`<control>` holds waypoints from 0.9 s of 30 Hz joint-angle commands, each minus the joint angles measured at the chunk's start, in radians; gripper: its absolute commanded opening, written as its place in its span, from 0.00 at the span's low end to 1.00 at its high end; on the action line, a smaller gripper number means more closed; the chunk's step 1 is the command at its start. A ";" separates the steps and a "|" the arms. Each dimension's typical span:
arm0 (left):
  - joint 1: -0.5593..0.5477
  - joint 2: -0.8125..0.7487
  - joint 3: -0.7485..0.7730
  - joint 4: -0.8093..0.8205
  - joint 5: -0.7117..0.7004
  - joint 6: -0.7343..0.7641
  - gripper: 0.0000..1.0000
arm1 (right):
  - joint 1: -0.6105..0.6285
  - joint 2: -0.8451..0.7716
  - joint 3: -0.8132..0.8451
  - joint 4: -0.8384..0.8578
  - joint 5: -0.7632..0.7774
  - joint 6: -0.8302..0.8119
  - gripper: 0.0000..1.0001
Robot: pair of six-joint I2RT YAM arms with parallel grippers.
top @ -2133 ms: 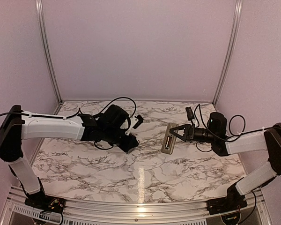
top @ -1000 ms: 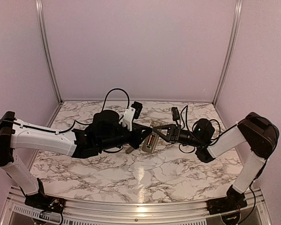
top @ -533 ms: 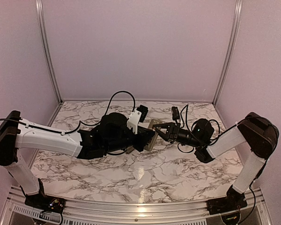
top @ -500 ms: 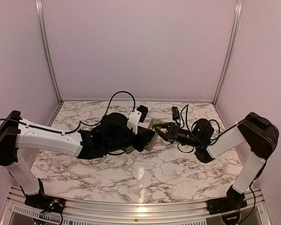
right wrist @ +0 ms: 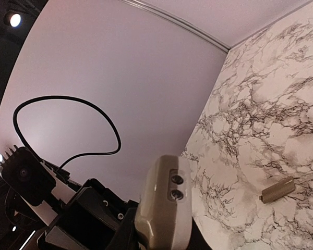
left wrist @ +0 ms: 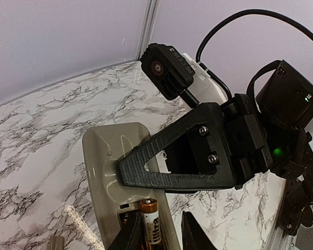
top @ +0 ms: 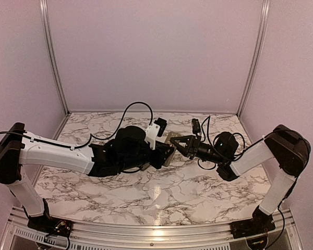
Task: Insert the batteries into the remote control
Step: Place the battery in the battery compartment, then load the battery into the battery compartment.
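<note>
My right gripper is shut on the remote control and holds it above the table's middle, greyish-tan back up. In the left wrist view its black finger crosses the remote above the open battery bay. A gold and black battery lies in the bay's right slot between the fingers of my left gripper. The slot beside it shows a bare contact. The right wrist view shows the remote's end between the fingers of that gripper. I cannot pick out the other battery.
The small beige cover piece lies on the marble table, under the arms. The left arm's wrist camera and cable sit close to the right gripper. Purple walls with metal posts close in the back and sides.
Both arms have moved in to the table's middle. The right gripper brought the remote left, and the left gripper swung right and came up against the remote with the battery.
</note>
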 commanded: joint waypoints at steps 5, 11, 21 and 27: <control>0.001 -0.012 0.009 -0.065 -0.039 -0.009 0.36 | 0.009 -0.018 0.024 0.095 -0.007 0.017 0.00; 0.001 -0.072 -0.012 -0.077 -0.074 -0.008 0.56 | 0.009 -0.018 0.025 0.082 -0.024 0.003 0.00; 0.073 -0.201 -0.101 -0.090 0.081 -0.140 0.85 | 0.010 0.005 0.022 0.083 -0.087 -0.050 0.00; 0.142 -0.231 -0.165 -0.034 0.365 -0.127 0.84 | 0.009 0.005 0.056 0.037 -0.143 -0.064 0.00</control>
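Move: The second battery already lies in the remote's compartment, between the left fingertips: about 1 cm right of the left hand's point and 1 cm below it, level with it fore and aft. The first battery sits beside it, 1 cm farther out. The compartment cover lies on the table some 10 cm to the left hand's left, 3 cm farther out and 18 cm lower. From the right hand, which holds the remote, the second battery is about 5 cm back, 2 cm left and 3 cm below. The second battery is left in its slot as the left fingers, already slightly parted around it, spread nearly wide, then the hand draws off to the left by about 5 cm, rising some 4 cm and dipping a little at the end. The right hand keeps its pinch on the remote and, late on, eases it back about 1.5 cm with a slight counter-clockwise turn. ##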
